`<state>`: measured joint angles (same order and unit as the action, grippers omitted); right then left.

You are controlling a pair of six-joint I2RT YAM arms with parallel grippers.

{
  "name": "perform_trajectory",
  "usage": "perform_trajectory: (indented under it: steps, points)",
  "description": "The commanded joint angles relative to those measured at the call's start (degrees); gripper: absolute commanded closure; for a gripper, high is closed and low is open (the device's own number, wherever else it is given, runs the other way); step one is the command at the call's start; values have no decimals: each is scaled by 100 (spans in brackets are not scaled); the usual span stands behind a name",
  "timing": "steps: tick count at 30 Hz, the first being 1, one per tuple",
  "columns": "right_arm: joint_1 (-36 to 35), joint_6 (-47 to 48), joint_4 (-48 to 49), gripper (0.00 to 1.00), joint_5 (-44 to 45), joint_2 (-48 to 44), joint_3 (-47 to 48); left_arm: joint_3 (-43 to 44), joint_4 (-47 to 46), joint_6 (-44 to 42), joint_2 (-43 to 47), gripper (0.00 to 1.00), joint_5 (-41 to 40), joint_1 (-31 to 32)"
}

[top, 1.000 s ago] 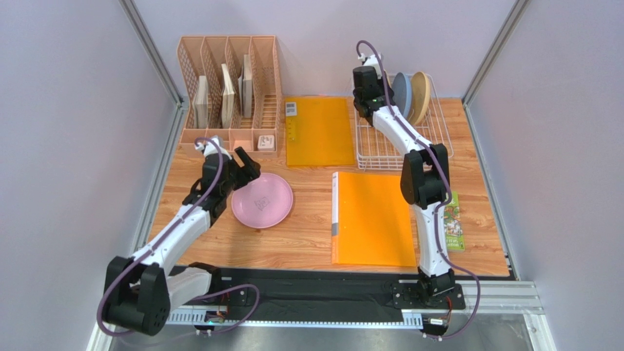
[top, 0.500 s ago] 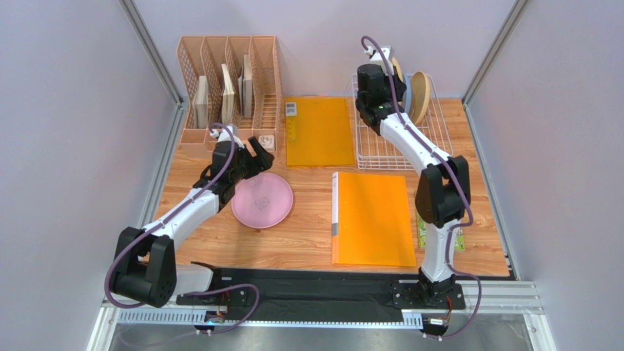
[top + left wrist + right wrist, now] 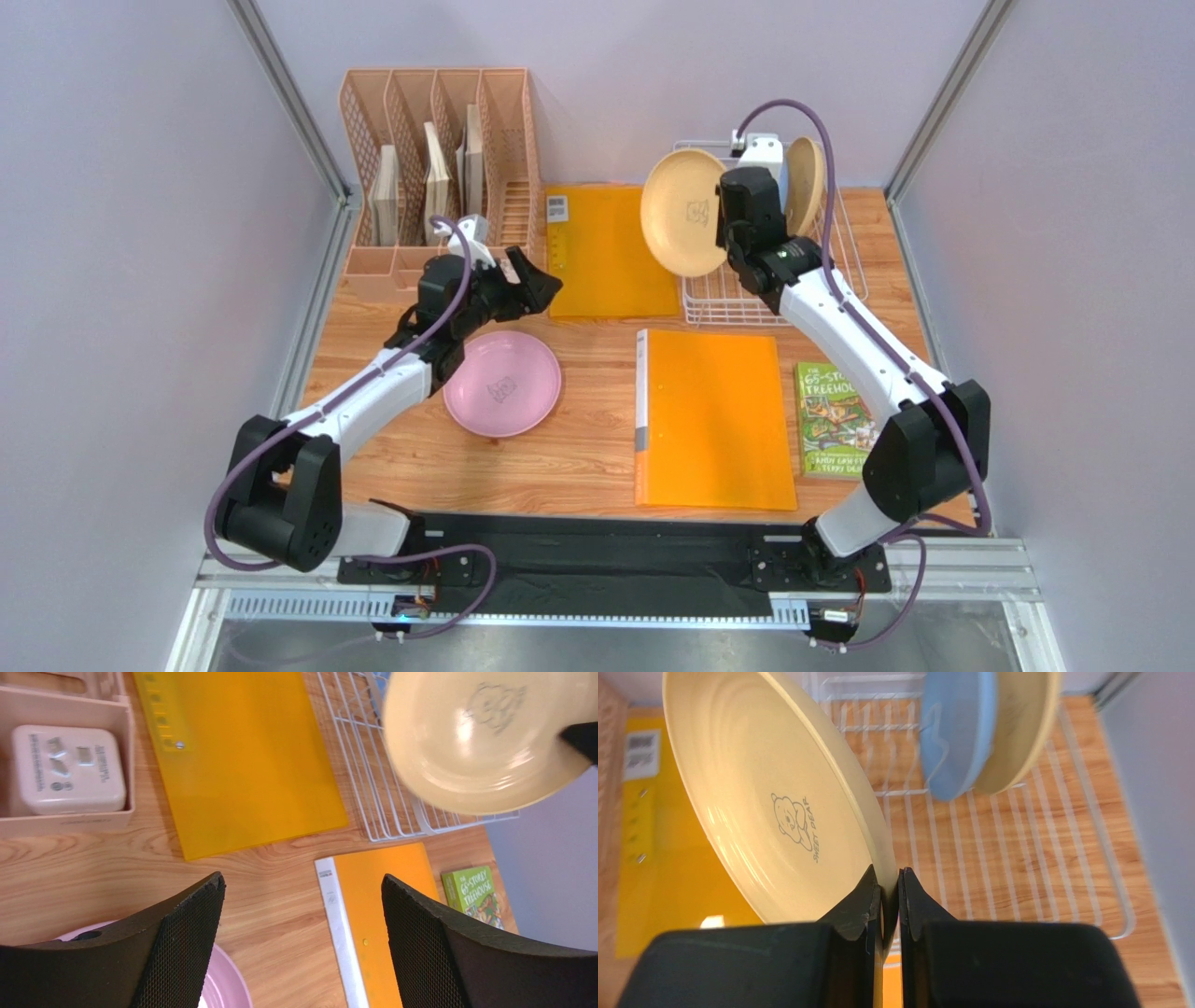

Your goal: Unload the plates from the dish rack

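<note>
My right gripper [image 3: 725,235] is shut on the rim of a beige plate [image 3: 685,213] and holds it on edge in the air, left of the white wire dish rack [image 3: 765,287]. In the right wrist view the fingers [image 3: 890,878] pinch that plate's rim [image 3: 773,812]. A light blue plate [image 3: 959,728] and a tan plate [image 3: 1018,728] still stand in the rack [image 3: 1018,847]. A pink plate [image 3: 502,382] lies flat on the table. My left gripper [image 3: 522,287] is open and empty, just beyond the pink plate [image 3: 228,990].
A peach file organizer [image 3: 438,154] stands at the back left, with a small white box [image 3: 67,770] in its front tray. An orange folder [image 3: 613,252] lies left of the rack. An orange binder [image 3: 713,417] and a green book [image 3: 839,417] lie in front.
My right gripper has lifted the beige plate out of the rack and swung it left. My left gripper has moved right and away from me, past the pink plate.
</note>
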<state>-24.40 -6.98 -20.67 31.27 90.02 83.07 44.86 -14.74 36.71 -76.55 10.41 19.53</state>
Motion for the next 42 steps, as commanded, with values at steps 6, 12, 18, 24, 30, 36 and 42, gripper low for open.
perform_trajectory:
  steps: [6, 12, 18, 24, 30, 36, 42]
  points:
    - [-38, -1463, 440, 100, -3324, -573, -818, 181, -995, -270, -334, 14, 269, 358]
    - [-38, -1867, 783, 100, -4144, -679, -1012, -56, -1303, -304, -369, 14, -65, 429]
    - [-47, -2035, 897, 100, -4699, -617, -1029, -153, -1426, -305, -360, 23, -373, 438]
    - [-56, -2044, 898, 86, -4894, -529, -968, -127, -1321, -278, -413, 100, -505, 438]
    - [-56, -1930, 766, 31, -4577, -468, -907, -460, -1189, -313, -185, 100, -812, 438]
    - [-38, -1404, 160, 22, -3640, -353, -617, -891, -286, -279, 560, 100, -1813, 438]
    - [41, -972, -104, 17, -2539, -354, -449, -1137, 1446, 55, 1615, 100, -2939, 438]
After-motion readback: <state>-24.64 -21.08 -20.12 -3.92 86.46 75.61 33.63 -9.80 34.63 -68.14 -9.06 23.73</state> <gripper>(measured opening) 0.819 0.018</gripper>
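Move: The left hand, open, goes for the yellow plate, whose middle lies about 24 cm to its right, 10 cm ahead and slightly above. The pink plate lies 8 cm left and 15 cm back of that hand, 18 cm down. The right hand still grips the yellow plate's right edge and takes it to the left gripper, some 32 cm left and 8 cm back, 6 cm lower; the blue plate stands 9 cm right and 14 cm ahead, 13 cm down. The right hand swings the yellow plate 12 cm left, the left pinches its near edge, the right lets go. ##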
